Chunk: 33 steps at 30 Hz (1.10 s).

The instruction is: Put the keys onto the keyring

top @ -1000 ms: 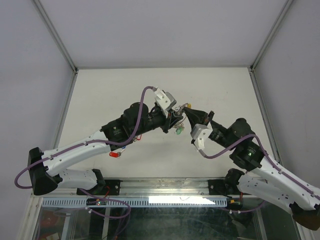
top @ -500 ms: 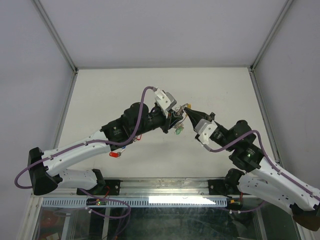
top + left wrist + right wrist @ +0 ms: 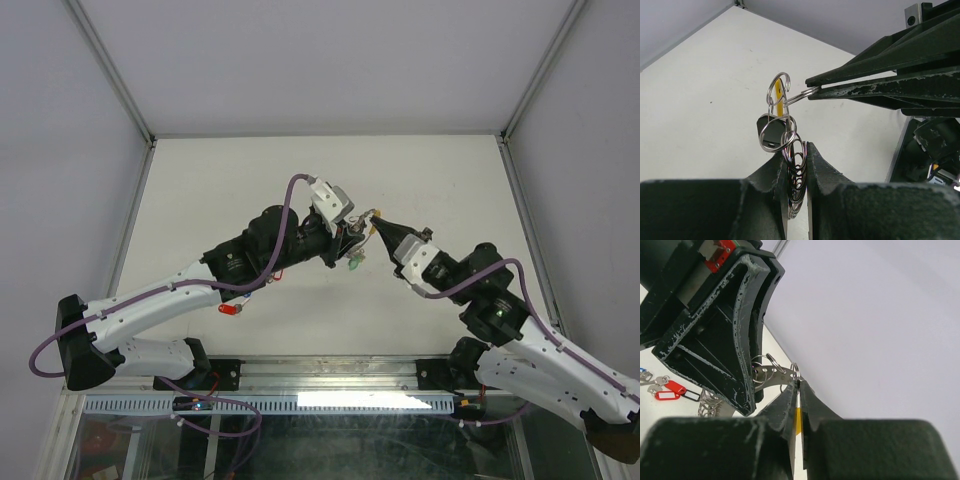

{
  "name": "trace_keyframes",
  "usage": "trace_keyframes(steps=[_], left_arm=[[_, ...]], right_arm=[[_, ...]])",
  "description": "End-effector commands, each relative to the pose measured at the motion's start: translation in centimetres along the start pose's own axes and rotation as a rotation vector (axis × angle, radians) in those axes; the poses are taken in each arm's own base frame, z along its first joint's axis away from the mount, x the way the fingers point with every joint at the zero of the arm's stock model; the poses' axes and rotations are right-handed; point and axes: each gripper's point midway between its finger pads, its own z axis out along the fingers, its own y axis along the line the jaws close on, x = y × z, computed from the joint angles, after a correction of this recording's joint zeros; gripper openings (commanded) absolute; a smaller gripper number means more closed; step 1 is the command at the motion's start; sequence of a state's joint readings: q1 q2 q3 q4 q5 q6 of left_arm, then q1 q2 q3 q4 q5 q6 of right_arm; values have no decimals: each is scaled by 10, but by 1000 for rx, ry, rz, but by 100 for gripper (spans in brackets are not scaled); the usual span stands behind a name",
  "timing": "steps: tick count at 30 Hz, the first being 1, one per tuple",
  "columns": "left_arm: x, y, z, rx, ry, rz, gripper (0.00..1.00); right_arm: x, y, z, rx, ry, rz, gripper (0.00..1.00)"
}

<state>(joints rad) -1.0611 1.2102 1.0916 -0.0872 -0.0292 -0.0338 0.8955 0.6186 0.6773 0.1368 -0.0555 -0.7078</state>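
In the left wrist view my left gripper (image 3: 796,147) is shut on the keyring (image 3: 796,167), a bunch of silver wire coils standing between its fingers. A black tag (image 3: 771,131) and a yellow tag (image 3: 777,95) hang from small rings above it. My right gripper (image 3: 811,91) comes in from the right, shut on the thin ring of the yellow-tagged key (image 3: 799,96). Seen from the right wrist, the right gripper (image 3: 798,381) pinches that ring (image 3: 795,371), with yellow showing between its fingers. Both gripper tips, left gripper (image 3: 350,240) and right gripper (image 3: 372,222), meet above the table's middle.
Loose keys with a red tag (image 3: 231,309) lie on the white table (image 3: 220,190) near the left arm. Red tags (image 3: 667,395) and a black tag (image 3: 690,395) show in the right wrist view. A green tag (image 3: 355,265) hangs below the left gripper.
The right wrist has swung round and its forearm has shifted, while its fingertips stay at the left gripper's tips. The left arm has not moved.
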Motion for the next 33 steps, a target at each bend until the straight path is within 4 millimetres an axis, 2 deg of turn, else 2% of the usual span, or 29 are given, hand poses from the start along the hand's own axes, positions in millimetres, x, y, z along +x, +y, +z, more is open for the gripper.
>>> trace_keyframes(steps=[1,7,25,33], left_arm=[[-48,-2,-5,-4,-128,17,0],[-48,-4,-5,5,-126,15,0],[-46,-5,-3,10,-120,13,0],[-45,-5,-2,13,-117,14,0]], right_arm=[[-2,-13,1,70,1,21,7],[-3,-14,3,74,-7,30,14],[-7,-10,7,59,-34,45,18],[-8,-11,7,61,-42,40,27]])
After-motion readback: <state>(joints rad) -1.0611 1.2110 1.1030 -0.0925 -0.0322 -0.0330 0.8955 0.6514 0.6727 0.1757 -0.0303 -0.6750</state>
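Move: My right fingertips still pinch the edge of a small wire ring that meets the keyring. The keyring's plate and yellow part are only about 1 cm ahead, 1 cm to their left and 1 cm lower. My left fingertips, gripping the bunch, sit some 2 cm back, 4 cm left and 3 cm below the right ones. From my left hand the keyring's near part is about 3 cm ahead, 3 cm right and 2 cm up. I open my right fingers to about a quarter and let go of the small ring's edge. As they part, I ease that hand barely 1 cm forward and down beside the keyring, then creep up about half a centimetre with the lower fingertip staying at the ring. My left hand stays put and keeps its grip on the bunch. ##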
